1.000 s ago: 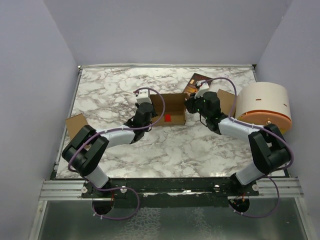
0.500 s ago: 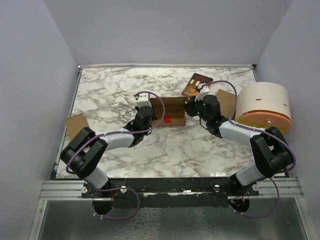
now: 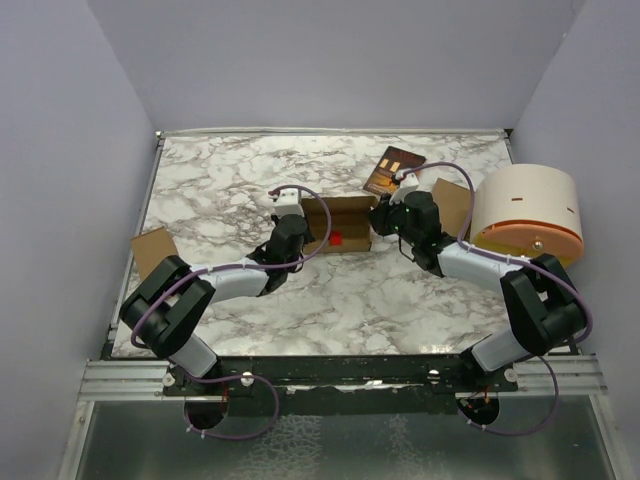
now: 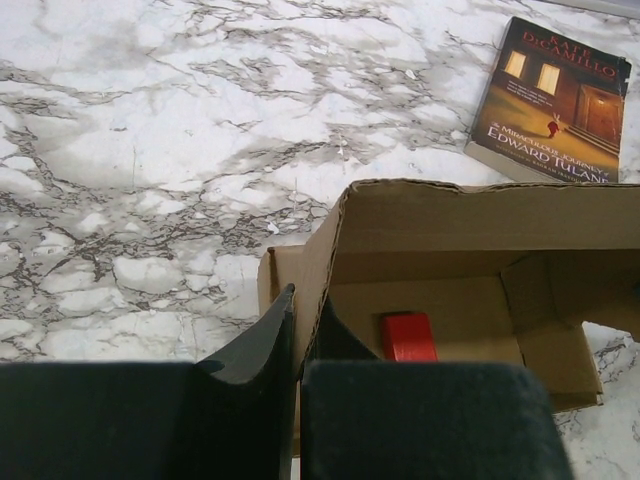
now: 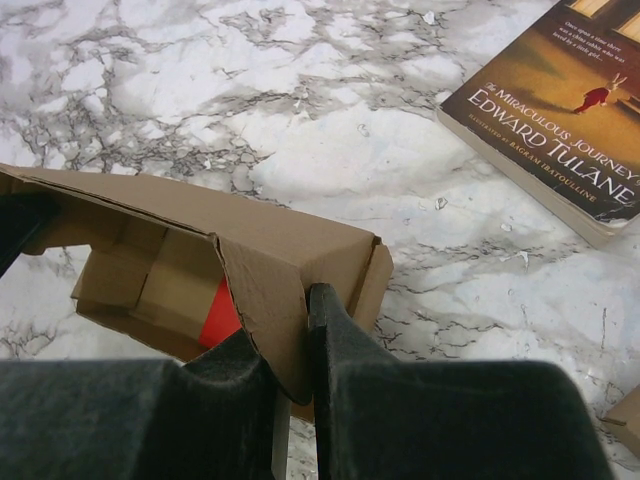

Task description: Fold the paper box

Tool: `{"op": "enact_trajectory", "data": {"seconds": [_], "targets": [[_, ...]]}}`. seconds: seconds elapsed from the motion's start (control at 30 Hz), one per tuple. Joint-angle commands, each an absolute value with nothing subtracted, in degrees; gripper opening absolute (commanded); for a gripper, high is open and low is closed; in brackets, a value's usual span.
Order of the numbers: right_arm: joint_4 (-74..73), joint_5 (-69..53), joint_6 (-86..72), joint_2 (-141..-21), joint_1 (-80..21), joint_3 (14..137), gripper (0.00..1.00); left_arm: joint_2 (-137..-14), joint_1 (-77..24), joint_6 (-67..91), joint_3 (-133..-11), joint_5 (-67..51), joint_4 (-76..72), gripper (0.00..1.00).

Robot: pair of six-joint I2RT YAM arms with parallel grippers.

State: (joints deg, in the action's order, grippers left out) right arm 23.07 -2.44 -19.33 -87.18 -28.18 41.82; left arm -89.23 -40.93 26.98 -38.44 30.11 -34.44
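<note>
The paper box [image 3: 345,212] is a tan cardboard box lying open-sided in the middle of the marble table, with a red patch [image 3: 336,237] inside it. My left gripper [image 3: 300,224] is shut on the box's left side wall [image 4: 318,250], one finger outside and one inside, as the left wrist view shows [image 4: 306,308]. At the other end my right gripper [image 3: 379,214] is shut on the right end flap [image 5: 270,290], which is pinched between its fingers [image 5: 287,325]. The red patch [image 4: 408,335] shows past both sets of jaws [image 5: 222,315].
A dark printed book [image 3: 392,168] lies just behind the box's right end. A round white drum with an orange band [image 3: 527,215] stands at the right edge, with a loose cardboard piece [image 3: 452,205] beside it. Another cardboard piece [image 3: 152,247] lies at the table's left edge.
The right gripper and the box's right end have shifted slightly toward the near side, uncovering the book. The left arm has moved slightly. Both grips on the box are unchanged.
</note>
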Motion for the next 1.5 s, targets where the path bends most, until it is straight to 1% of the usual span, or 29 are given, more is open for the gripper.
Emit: {"op": "enact_trajectory", "data": {"seconds": [0.0,0.5,0.57,0.67,0.73,0.8,1.03,1.13,1.27,1.37,1.43,1.47], "targets": [[18.14,-4.93,-17.32,-86.29,-30.06,40.84,0.11,-88.52,-42.67,27.25,-37.32,26.00,-31.97,0.00],[17.40,-4.92,-12.20,-85.50,-30.06,39.11,0.12,-86.74,-43.78,26.82,-35.18,27.01,-29.93,0.01],[17.68,-4.43,-11.81,-85.34,-30.06,39.03,0.12,-85.74,-43.77,27.51,-34.78,27.07,-29.20,0.06],[17.96,-3.29,-11.11,-85.44,-30.06,38.77,0.12,-83.72,-43.77,28.75,-34.02,26.83,-28.06,0.23],[18.02,-2.63,-10.85,-85.70,-30.06,38.78,0.11,-82.13,-43.83,29.33,-33.65,26.47,-27.19,0.31],[18.02,-2.30,-10.89,-85.92,-30.06,38.79,0.11,-80.61,-43.81,29.74,-33.26,26.11,-26.37,0.35],[18.10,-1.67,-10.81,-86.04,-30.06,39.10,0.11,-74.79,-43.81,30.06,-32.00,23.09,-21.61,0.46],[18.11,-1.83,-10.65,-86.22,-30.06,39.20,0.11,-70.56,-43.79,29.36,-30.97,19.96,-19.05,0.53],[18.11,-2.11,-10.47,-86.52,-30.06,39.31,0.11,-62.49,-43.77,25.13,-27.72,13.64,-17.41,0.58],[18.16,-2.21,-10.21,-86.58,-30.06,39.33,0.11,-53.62,-43.65,21.58,-24.50,8.79,-19.06,0.70],[18.11,-2.45,-10.07,-86.59,-30.06,39.38,0.11,-49.87,-43.24,20.40,-24.37,6.54,-19.24,0.78],[18.11,-2.51,-9.98,-86.54,-30.06,39.37,0.11,-49.26,-42.75,20.18,-25.72,5.65,-16.95,0.80]]}}
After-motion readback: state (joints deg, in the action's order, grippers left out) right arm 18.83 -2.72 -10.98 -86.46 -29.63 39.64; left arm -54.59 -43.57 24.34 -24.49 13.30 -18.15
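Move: Each hand already pinches a side flap of the paper box's raised lid. The box tray it is coming down onto has its middle about 7 cm right and 2 cm ahead of the left hand, roughly 5 cm lower, and some 8 cm left and 2 cm ahead of the right, 4 cm lower. The red block inside is 6 cm right of the left hand and 1 cm ahead. From the right hand the book is about 14 cm ahead and 4 cm right. Both hands, still pinching the lid's side flaps, draw the lid back towards the robot and down over the tray by 2 to 3 cm. The right then keeps its grip there, rolled about 10 degrees left side down. The left opens wide, lets go of its flap and backs off to about 11 cm behind its start, rising and swinging some 20 degrees clockwise. ##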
